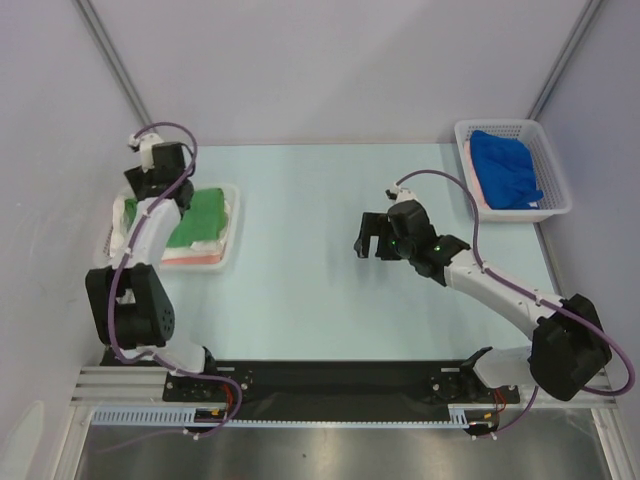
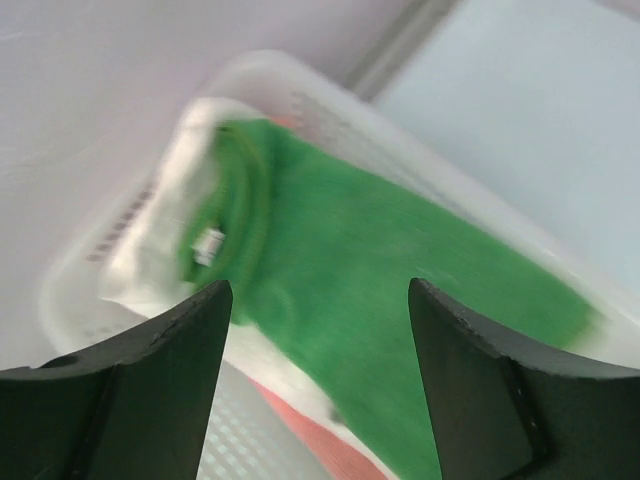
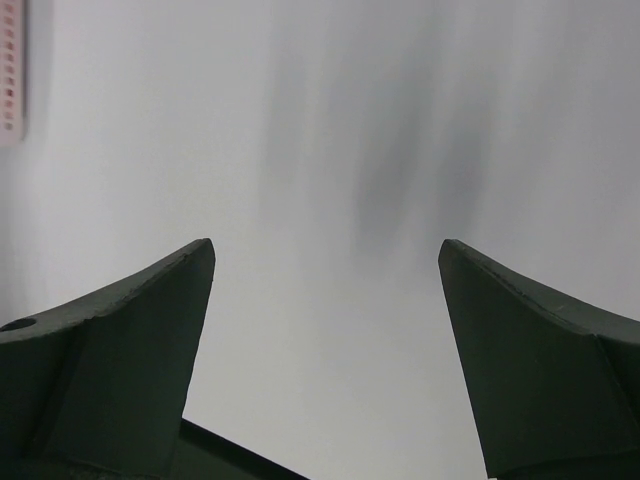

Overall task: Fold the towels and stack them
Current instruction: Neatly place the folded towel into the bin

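Observation:
A folded green towel (image 1: 205, 215) (image 2: 380, 270) tops a stack in the left basket (image 1: 232, 225) (image 2: 300, 100). Under it lie a white towel (image 2: 160, 250) and a salmon pink towel (image 1: 195, 258) (image 2: 320, 440). My left gripper (image 1: 150, 188) (image 2: 320, 285) hovers above the green towel's left part, open, with nothing between its fingers. A crumpled blue towel (image 1: 505, 170) fills the right basket (image 1: 555, 170) at the back right. My right gripper (image 1: 365, 240) (image 3: 325, 245) stands open over the bare table middle, holding nothing.
The pale table (image 1: 300, 300) spans the space between the two baskets. Grey walls close in on the left, back and right. The arm bases sit on a black rail (image 1: 330, 380) at the near edge.

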You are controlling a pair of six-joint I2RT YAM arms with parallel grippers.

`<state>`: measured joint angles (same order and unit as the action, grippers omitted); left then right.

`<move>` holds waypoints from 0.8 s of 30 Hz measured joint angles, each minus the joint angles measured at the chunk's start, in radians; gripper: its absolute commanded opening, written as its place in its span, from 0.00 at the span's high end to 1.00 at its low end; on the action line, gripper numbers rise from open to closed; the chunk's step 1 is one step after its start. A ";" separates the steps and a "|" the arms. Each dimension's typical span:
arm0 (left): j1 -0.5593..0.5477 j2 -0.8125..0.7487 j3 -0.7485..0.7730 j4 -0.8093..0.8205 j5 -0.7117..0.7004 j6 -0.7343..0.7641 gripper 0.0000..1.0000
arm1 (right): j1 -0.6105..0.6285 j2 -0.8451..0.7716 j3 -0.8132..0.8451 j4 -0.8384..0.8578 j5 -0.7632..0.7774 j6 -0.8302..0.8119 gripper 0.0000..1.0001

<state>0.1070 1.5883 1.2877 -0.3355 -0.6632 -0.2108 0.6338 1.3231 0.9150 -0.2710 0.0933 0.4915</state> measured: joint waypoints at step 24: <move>-0.893 -0.581 -0.280 -0.072 0.237 -0.024 0.27 | -0.082 -0.318 -0.014 -0.047 0.200 0.033 0.00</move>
<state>-0.7856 1.0069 1.0077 -0.4080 -0.4263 -0.2344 0.5514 1.0050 0.9009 -0.3180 0.2928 0.5247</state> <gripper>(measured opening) 0.734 0.994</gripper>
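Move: The green towel, already laid in the left bin, lies beneath the empty left hand, its middle about 9 cm below, 4 back and 3 to the right; that bin's own middle is some 12 cm below the hand, 4 back and 2 to the right. From the right hand, the blue towel is roughly 22 cm ahead, 38 to the right and 6 below, sitting in the right bin, whose middle is level with it sideways and lengthwise but 2 cm lower. Sweeping fast to the right, then increasingly back as well, the empty left hand leaves the green towel and the left bin for the open table: some 33 cm across and 14 back, rising slightly and turning about 60 degrees clockwise, fingers staying open. The right hand, also open and empty, rises about 10 cm and drifts right towards the right bin's side, its fingers tipping up and swinging a little clockwise. ##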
